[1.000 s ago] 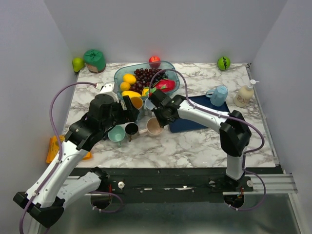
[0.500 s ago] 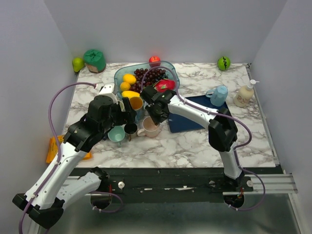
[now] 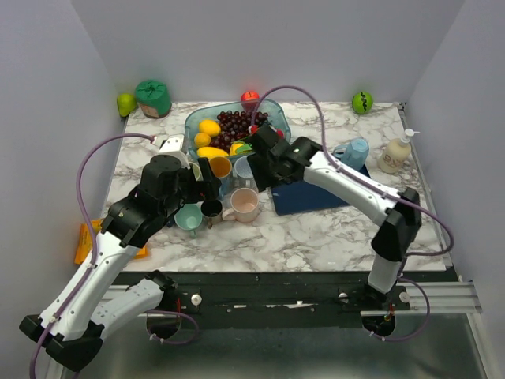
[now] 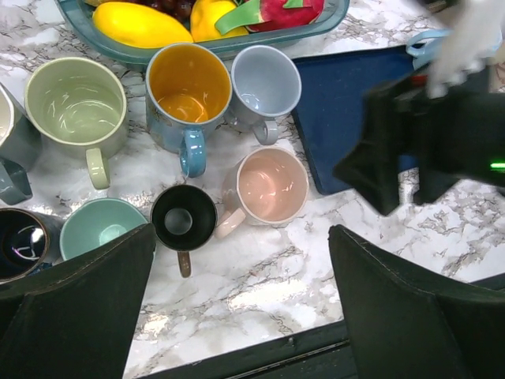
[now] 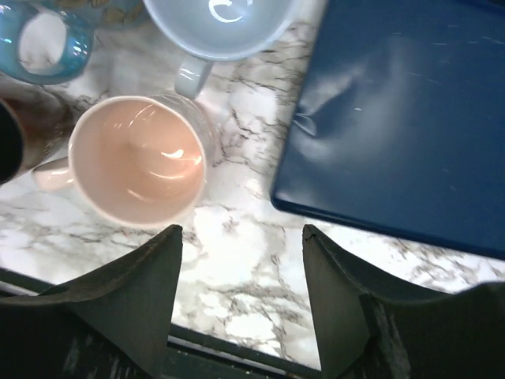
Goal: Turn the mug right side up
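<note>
The pink mug [image 3: 245,206] stands upright on the marble table, mouth up, handle pointing left; it also shows in the left wrist view [image 4: 272,185] and in the right wrist view [image 5: 138,160]. My right gripper [image 3: 256,175] hangs open above and just right of it, touching nothing. In its own view the right gripper [image 5: 241,229] has only bare marble between its fingers. My left gripper [image 4: 241,230] is open wide over the cluster of mugs, holding nothing. In the top view the left gripper [image 3: 211,178] sits left of the pink mug.
Around the pink mug stand a black mug [image 4: 183,219], a teal mug [image 4: 99,229], a pale green mug [image 4: 75,106], an orange-lined blue mug [image 4: 188,87] and a grey-blue mug [image 4: 264,79]. A blue mat [image 3: 316,189] lies to the right. A fruit bowl [image 3: 274,110] stands behind.
My right gripper has opened, let go of the pink mug, and lifted up and back. The mug stays standing upright. The left gripper opened slightly wider.
</note>
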You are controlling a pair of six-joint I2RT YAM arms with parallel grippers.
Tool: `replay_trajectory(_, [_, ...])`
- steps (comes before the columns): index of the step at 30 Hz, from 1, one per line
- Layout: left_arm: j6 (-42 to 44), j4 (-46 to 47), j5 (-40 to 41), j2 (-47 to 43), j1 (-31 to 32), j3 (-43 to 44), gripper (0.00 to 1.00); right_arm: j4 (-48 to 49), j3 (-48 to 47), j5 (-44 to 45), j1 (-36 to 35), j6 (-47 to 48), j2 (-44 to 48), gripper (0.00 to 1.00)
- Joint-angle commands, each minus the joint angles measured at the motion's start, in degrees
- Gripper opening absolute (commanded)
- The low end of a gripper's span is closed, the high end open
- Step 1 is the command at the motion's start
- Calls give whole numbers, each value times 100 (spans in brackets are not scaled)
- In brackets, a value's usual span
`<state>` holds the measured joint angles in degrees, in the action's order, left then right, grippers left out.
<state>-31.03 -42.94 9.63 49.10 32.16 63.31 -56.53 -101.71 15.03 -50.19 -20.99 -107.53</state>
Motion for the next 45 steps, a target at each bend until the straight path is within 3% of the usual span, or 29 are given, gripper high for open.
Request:
replay_trajectory(1, [70,57,118,-111,-17,173,99,142,397,649,526,-588,899,70])
replay_trajectory(7, [27,189,57,-94,-17,85,99,642,846,1370,1870,-1099,1287,68])
replay_trajectory(9, [9,216,31,-76,-17,68,99,906,837,1468,2153,-1082,1077,59])
replay_trajectory(13, [-35,242,-31,47,-26,94,99,1180,137,1398,2847,-1091,260,30])
replay_trajectory(16, [-53,233,-49,126,-17,129,99,1189,-374,1293,3146,-1082,-520,25])
replay_trajectory(23, [-97,251,-119,214,-17,138,99,1127,-1289,1564,3551,-1030,-1779,24])
replay_trajectory(31, [-9,347,-137,354,-17,94,99,1197,-1527,1521,3885,-863,-2325,22])
replay_trajectory(36, [44,383,-163,407,-17,85,99,1145,-1133,1626,3903,-871,-2317,22])
replay_trajectory(45, [149,418,-181,381,-17,-38,99,819,140,1424,3912,-1407,-1369,21])
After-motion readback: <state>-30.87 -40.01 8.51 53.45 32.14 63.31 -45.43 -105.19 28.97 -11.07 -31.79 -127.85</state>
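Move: The light blue mug, lying on its side at the tray's far right, is about 19 cm ahead of the right hand, 29 cm to its right and 13 cm below. The tray's middle is roughly 9 cm ahead and 19 cm right; the soap bottle stands some 12 cm right of the mug, level with it. The peach mug is level with the hand, 6 cm left. From the left hand, the light blue mug is roughly 24 cm ahead, 42 cm right. The right hand swings 28 cm right and 23 forward, fingers narrowing, then drags the mug back while sinking. ##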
